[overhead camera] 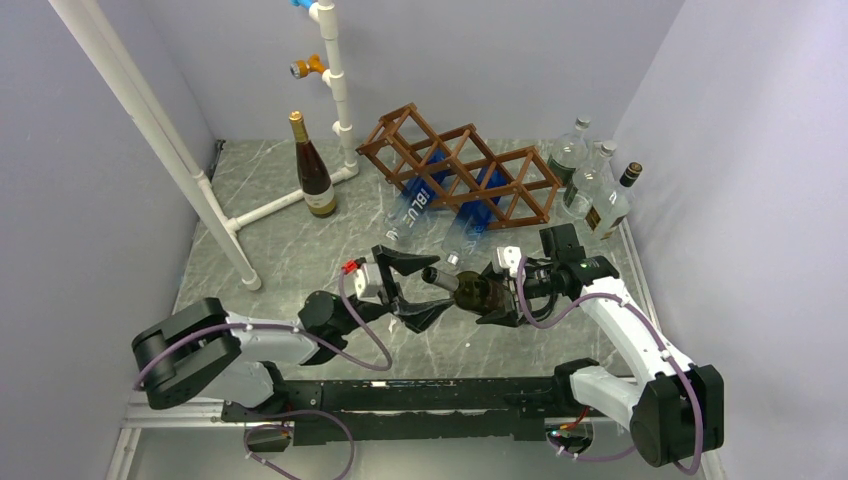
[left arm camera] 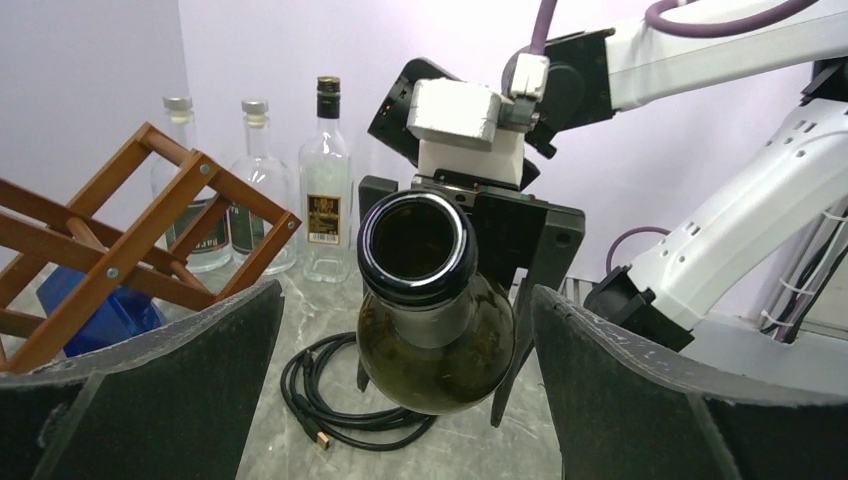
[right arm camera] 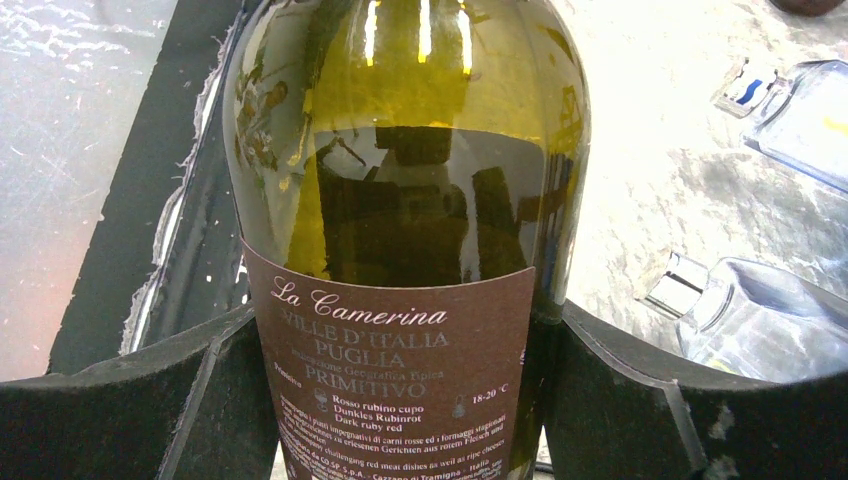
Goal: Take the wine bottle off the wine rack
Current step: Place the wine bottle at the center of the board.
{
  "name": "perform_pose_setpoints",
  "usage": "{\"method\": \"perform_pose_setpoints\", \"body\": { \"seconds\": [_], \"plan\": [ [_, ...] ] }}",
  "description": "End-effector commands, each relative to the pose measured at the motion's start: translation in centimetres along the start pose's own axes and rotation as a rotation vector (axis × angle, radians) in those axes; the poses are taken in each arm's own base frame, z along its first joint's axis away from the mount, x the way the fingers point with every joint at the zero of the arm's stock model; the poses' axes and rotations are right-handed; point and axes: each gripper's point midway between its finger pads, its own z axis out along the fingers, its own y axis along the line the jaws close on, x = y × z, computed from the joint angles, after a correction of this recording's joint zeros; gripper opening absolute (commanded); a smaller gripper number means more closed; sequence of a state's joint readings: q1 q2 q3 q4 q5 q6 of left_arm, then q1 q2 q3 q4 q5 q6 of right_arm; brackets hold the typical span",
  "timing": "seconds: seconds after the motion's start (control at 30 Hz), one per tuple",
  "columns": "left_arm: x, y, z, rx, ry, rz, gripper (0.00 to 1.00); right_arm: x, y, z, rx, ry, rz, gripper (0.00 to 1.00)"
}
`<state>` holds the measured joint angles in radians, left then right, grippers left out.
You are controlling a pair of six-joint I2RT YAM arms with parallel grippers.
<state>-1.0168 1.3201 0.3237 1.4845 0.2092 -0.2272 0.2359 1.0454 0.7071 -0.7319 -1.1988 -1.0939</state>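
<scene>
A dark green wine bottle (overhead camera: 470, 290) with a brown label hangs tilted over the table, off the brown wooden wine rack (overhead camera: 455, 165), its open mouth pointing left. My right gripper (overhead camera: 497, 295) is shut on its body; in the right wrist view both fingers (right arm camera: 200, 390) press the labelled sides of the wine bottle (right arm camera: 400, 200). My left gripper (overhead camera: 412, 290) stands open facing the mouth. In the left wrist view the wine bottle (left arm camera: 430, 340) sits between the wide-apart tips of the left gripper (left arm camera: 405, 295), with a gap on each side. The wine rack (left arm camera: 120, 240) shows at left.
Two blue bottles (overhead camera: 420, 195) lie in and under the rack. Clear glass bottles (overhead camera: 585, 180) stand at the back right. A labelled bottle (overhead camera: 314, 170) stands upright by a white pipe frame (overhead camera: 335, 80). A black coiled cable (left arm camera: 330, 400) lies on the table beneath the held bottle.
</scene>
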Motion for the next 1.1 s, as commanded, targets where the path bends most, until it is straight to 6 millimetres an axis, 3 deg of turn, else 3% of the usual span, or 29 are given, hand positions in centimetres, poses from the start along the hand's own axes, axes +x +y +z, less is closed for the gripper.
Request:
{"method": "perform_pose_setpoints", "body": {
  "seconds": [0.0, 0.77, 0.9, 1.07],
  "plan": [
    [-4.3, -0.6, 1.6, 0.021, -0.182, -0.001, 0.99, -3.2, -0.5, -0.1, -0.018, -0.112, -0.096, 0.04],
    [-3.8, -1.1, 3.8, 0.064, -0.179, -0.057, 0.75, -3.2, -0.5, -0.1, -0.017, -0.112, -0.095, 0.04],
    [-3.8, -1.4, 3.9, 0.082, -0.177, -0.061, 0.64, -3.2, -0.5, -0.1, -0.016, -0.112, -0.094, 0.04],
    [-4.0, -1.7, 3.9, 0.100, -0.178, -0.051, 0.29, -3.2, -0.5, -0.1, -0.015, -0.113, -0.093, 0.05]
  ]
}}
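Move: The wine bottle's neck, tilted towards the left hand, is about 4 cm to that hand's right, 1 cm ahead and some 1 cm lower. The nearer blue bottle lies about 25 cm ahead of the left hand and 8 cm to its right, the cable coil 10 cm ahead and 18 cm to its right, both over 20 cm lower. From the right hand, already gripping the body, the neck is about 9 cm left, 3 cm ahead and 13 cm up. The left fingers close from wide open onto the wine bottle's neck, one on each side just below the mouth, as the hand slides about 3 cm to the right over it, first edging 1 cm forward, and turns barely 5 degrees. The right hand stays still and keeps its grip on the bottle's body. ##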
